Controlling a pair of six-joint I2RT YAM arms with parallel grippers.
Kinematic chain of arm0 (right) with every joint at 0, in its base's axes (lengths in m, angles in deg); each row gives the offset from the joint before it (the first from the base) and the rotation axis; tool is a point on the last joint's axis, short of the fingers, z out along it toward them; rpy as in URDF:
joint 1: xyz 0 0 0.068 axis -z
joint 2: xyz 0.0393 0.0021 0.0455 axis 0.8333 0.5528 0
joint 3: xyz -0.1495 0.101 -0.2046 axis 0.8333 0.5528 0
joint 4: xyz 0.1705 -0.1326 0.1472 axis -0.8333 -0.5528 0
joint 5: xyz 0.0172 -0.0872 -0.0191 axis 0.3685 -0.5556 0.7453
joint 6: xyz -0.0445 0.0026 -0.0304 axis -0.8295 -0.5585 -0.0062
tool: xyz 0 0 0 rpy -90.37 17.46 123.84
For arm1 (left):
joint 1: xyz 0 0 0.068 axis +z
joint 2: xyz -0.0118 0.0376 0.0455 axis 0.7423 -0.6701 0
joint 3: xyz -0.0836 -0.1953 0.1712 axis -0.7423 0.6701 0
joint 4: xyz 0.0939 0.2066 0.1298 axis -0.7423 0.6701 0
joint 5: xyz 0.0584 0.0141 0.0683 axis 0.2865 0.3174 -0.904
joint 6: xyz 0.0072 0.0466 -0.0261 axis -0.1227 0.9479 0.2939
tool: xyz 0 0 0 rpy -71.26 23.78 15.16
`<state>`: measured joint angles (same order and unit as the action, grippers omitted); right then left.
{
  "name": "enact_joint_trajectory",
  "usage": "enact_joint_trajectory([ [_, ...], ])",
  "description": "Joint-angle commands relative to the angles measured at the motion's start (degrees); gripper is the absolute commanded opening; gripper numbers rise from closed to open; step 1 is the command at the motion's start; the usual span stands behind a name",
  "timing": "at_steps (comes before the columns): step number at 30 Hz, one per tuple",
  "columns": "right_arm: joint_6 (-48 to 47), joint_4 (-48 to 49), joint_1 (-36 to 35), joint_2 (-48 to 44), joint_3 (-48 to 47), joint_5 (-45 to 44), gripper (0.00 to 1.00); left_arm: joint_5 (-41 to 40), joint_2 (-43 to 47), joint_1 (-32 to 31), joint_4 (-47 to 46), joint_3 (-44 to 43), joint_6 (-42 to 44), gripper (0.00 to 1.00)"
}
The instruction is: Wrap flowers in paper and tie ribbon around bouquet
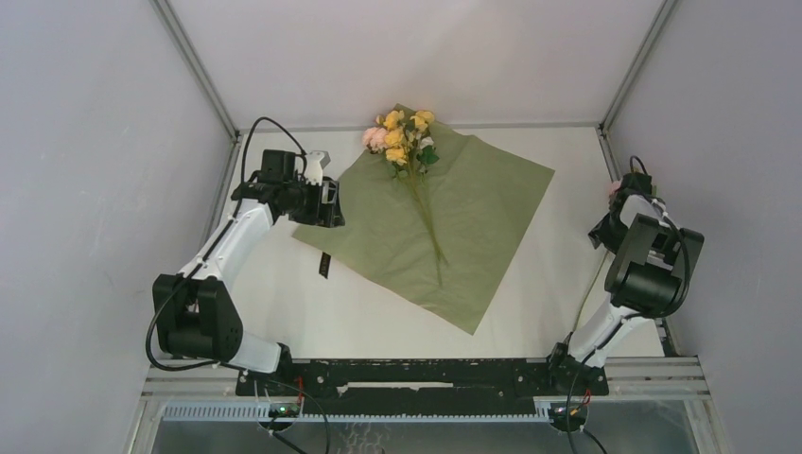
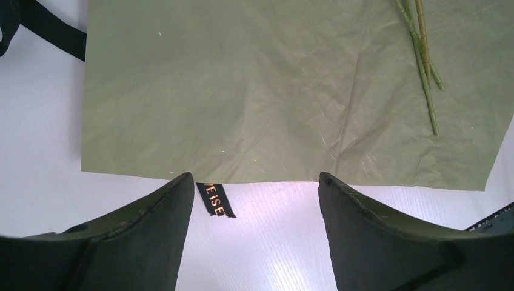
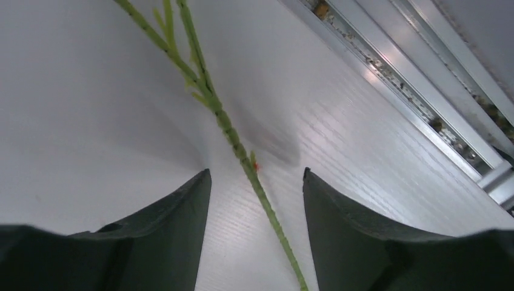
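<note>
The paper [image 1: 454, 213] lies flat on the table, olive green face up, set like a diamond. The flowers [image 1: 402, 137] rest on it, pink and yellow blooms at the far corner and stems [image 2: 421, 60] running toward the middle. A short end of the black ribbon [image 2: 215, 200] with gold letters sticks out from under the paper's left edge. My left gripper [image 2: 256, 177] hovers open at that edge, nothing between its fingers. My right gripper [image 3: 256, 172] is open by the right rail, and a single green stem [image 3: 227, 124] lies on the table between its fingers, untouched. A pink bloom [image 1: 615, 187] shows beside that arm.
An aluminium rail [image 3: 418, 79] borders the table just right of my right gripper. A black band [image 2: 57, 36] crosses the top left of the left wrist view, beside the paper's corner. Grey walls enclose the table [image 1: 312, 312] on three sides.
</note>
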<state>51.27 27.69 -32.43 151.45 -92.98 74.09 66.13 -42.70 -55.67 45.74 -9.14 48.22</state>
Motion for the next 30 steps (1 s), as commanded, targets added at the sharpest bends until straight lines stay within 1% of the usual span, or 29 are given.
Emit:
enact_joint_trajectory([
  [1,-0.97,2.76,1.44,2.61,-0.05,7.92,0.62,-0.91,1.90,0.01,-0.50,-0.44,0.93,0.79],
  [2,-1.52,2.91,1.43,3.31,-0.10,10.42,0.57,-0.92,1.96,0.01,-0.53,-0.33,0.94,0.79],
  [4,-2.09,3.10,1.20,4.12,0.06,14.09,0.38,-1.04,2.20,0.01,-0.78,-0.12,1.06,0.79],
  [5,-2.16,2.99,0.88,4.23,0.08,14.52,0.28,-0.94,2.24,0.01,-0.78,-0.12,1.04,0.79],
  [6,-2.36,2.90,0.53,4.04,0.12,14.45,0.19,-0.97,2.39,0.01,-0.73,-0.17,1.03,0.79],
  [7,-2.52,2.74,-0.01,3.40,0.11,13.73,0.11,-0.80,2.55,0.01,-0.69,-0.14,1.02,0.79],
  [8,-2.58,2.31,-0.59,2.27,-0.02,12.47,0.05,-0.72,2.80,0.01,-0.59,-0.08,1.03,0.79],
  [9,-2.66,1.87,-1.11,0.59,-0.01,10.73,0.00,-0.59,3.12,0.01,-0.62,0.02,1.22,0.79],
  [11,-2.49,0.95,-2.05,-4.67,-0.01,7.26,0.00,-0.40,3.67,0.01,-0.91,0.27,1.53,0.79],
  [15,-1.50,0.71,-5.51,-19.99,-0.10,2.87,0.00,1.54,3.71,0.06,-1.47,0.86,1.21,0.81],
  [17,-1.69,2.17,-9.66,-27.59,-0.08,-0.18,0.00,2.20,3.20,0.15,-1.47,0.87,0.69,0.81],
  [19,-2.30,5.23,-15.95,-32.94,-0.10,-0.62,0.00,2.82,2.69,0.46,-2.17,1.20,-0.42,0.81],
  [20,-3.46,7.24,-20.35,-34.70,-0.06,-0.10,0.00,3.27,2.37,0.92,-2.77,1.52,-1.37,0.81],
  [22,-7.42,11.60,-30.60,-34.50,-0.07,0.51,0.00,3.73,1.35,1.83,-3.70,1.97,-3.79,0.81],
  [23,-9.10,14.26,-35.24,-33.37,-0.13,2.23,0.00,3.74,0.77,2.42,-3.97,2.13,-5.05,0.81],
  [24,-10.09,17.26,-38.44,-31.74,-0.10,5.76,0.00,3.74,-0.14,3.17,-4.37,2.36,-7.02,0.82],
  [26,-11.15,22.55,-43.11,-26.00,-2.00,12.87,0.00,3.98,-1.48,5.12,-5.09,2.83,-10.04,0.81],
  [27,-11.91,23.38,-45.17,-22.33,-4.54,14.35,0.00,3.93,-2.23,6.18,-5.18,3.00,-11.51,0.81],
  [30,-13.45,22.73,-49.95,-9.11,-14.39,14.57,0.00,2.42,-3.69,10.31,-5.73,4.30,-16.22,0.83],
])
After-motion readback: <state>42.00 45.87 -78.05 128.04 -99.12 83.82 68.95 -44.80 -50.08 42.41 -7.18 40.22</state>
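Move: The pink flower's stem runs right between my open right fingertips, about 1 cm ahead, 1 cm left and 2 cm below. Its blossoms lie some 13 cm ahead and 6 cm right of that hand. On the green paper, whose middle is roughly 7 cm ahead and 45 cm left, the laid bouquet's blossoms sit about 28 cm ahead and 51 cm left. From my left hand, that pink stem is some 65 cm right, 3 cm back and 14 cm below. I sink my right hand a little, ease it forward and left, and shut the fingers on the stem. Then I lift fast, about 25 cm, and swing left over the paper towards the bouquet, ending some 30 cm left and 10 cm forward, fingers tipping up and the hand turning well counter-clockwise. My open left hand finally shifts about 2 cm left, sinking slightly. ##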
